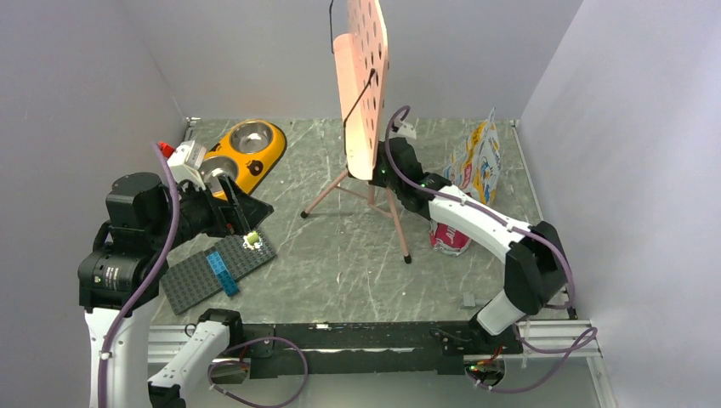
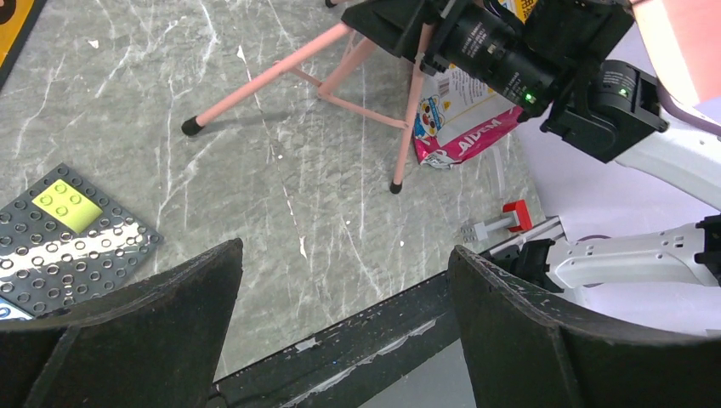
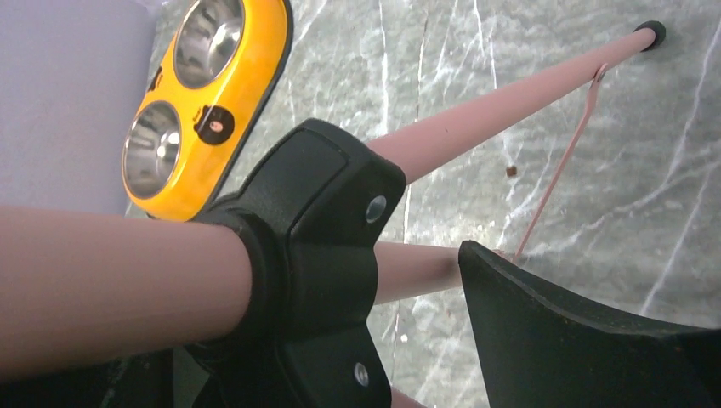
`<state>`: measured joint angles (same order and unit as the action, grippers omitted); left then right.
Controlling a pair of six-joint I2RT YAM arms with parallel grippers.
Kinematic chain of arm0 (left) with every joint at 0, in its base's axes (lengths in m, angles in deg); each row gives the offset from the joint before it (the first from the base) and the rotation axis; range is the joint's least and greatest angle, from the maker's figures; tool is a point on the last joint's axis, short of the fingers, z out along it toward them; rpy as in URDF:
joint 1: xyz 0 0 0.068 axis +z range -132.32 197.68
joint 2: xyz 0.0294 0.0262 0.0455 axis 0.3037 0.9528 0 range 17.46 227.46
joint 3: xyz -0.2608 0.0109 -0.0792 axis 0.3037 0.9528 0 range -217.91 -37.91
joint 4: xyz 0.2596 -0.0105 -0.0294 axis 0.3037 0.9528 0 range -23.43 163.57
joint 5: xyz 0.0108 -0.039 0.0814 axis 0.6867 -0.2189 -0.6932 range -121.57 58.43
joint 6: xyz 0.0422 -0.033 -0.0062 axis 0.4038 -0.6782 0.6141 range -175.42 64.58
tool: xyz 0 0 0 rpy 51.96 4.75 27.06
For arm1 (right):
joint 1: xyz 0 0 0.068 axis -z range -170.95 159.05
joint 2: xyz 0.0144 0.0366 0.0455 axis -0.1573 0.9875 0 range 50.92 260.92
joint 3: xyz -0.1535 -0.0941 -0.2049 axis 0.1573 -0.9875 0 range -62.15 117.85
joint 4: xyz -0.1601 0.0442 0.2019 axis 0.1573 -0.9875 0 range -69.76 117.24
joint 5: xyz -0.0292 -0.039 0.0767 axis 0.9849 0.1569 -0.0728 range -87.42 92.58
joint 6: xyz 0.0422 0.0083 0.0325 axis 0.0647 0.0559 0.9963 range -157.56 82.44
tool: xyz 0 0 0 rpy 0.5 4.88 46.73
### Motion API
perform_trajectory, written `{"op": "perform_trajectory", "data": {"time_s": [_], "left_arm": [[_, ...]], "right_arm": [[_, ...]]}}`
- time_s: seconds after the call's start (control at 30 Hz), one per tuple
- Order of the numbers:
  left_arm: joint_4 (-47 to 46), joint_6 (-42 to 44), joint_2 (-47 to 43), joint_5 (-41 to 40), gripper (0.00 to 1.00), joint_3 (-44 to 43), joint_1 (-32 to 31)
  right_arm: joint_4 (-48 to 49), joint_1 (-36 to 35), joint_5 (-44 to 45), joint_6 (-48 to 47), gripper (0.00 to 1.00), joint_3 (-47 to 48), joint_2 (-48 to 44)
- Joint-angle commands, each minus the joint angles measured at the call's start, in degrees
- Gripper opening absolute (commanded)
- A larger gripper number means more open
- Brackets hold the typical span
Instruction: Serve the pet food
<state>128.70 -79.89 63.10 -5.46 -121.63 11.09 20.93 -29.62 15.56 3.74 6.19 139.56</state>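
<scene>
No heap of pet food shows in any view. A lone small brown speck [image 3: 511, 171] lies on the table, and I cannot tell whether it is kibble. The cartoon-printed bag [image 1: 478, 161] stands at the back right, its pink bottom [image 2: 463, 140] near a stand leg. The yellow double dish [image 1: 248, 153] sits at the back left, and both its steel bowls [image 3: 207, 34] look bare. My left gripper [image 1: 246, 212] hangs open over the table's left side with nothing between its fingers [image 2: 510, 323]. My right gripper [image 1: 388, 174] is open beside the pink stand's black hub [image 3: 315, 246]; only its right finger [image 3: 587, 340] shows.
A pink music stand [image 1: 364, 85] on tripod legs [image 2: 281, 72] occupies the table's middle. A grey studded baseplate [image 1: 200, 276] with a blue brick [image 1: 223, 272] and a yellow-green brick [image 2: 66, 204] lies at the front left. Grey walls close in both sides.
</scene>
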Motion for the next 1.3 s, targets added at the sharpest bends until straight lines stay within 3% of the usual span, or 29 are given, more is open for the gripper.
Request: {"op": "perform_trajectory", "data": {"time_s": [0.0, 0.27, 0.77, 1.1, 1.27], "left_arm": [[0.2, 0.5, 0.0, 0.8, 0.94, -1.7, 0.3], [1.0, -0.6, -0.1, 1.3, 0.94, -0.7, 0.3], [6.3, 1.5, 2.1, -0.6, 0.94, -4.2, 0.3], [6.5, 1.5, 2.6, -1.5, 0.94, -4.8, 0.3], [5.8, 0.2, 2.3, -3.6, 0.99, -3.6, 0.3]], "right_arm": [[9.8, 1.7, 1.3, 1.3, 0.94, 1.3, 4.6], [18.4, 5.3, -0.6, -0.2, 0.97, 2.7, 11.6], [18.7, 9.0, -2.3, -1.3, 0.97, 22.2, 31.0], [14.7, 8.8, -1.9, -0.2, 1.00, 27.3, 33.5], [-0.6, 8.7, -2.9, -2.4, 1.00, 30.2, 27.8]]}}
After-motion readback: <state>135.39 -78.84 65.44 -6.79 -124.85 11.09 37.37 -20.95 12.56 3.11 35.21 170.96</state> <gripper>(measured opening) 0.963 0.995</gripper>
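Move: The pink stand's black hub sits right at the right hand's open fingers, within a centimetre or two ahead and to its left. The pet food bag stands about 27 cm to that hand's right, roughly 3 cm farther back and some 9 cm lower; the yellow double bowl lies some 35 cm to its left, 14 cm farther out and about 18 cm below. From the left hand, the hub is about 21 cm ahead, 20 cm right and 17 cm lower. Forward, with a slight drift left, the right arm keeps pushing the pink stand away from the base by its hub, the wide-open gripper set around it and never closing. It travels some 18 cm at a steady pace while the fingertips tip up about 15 degrees, then halts with the hub still between the fingers. ##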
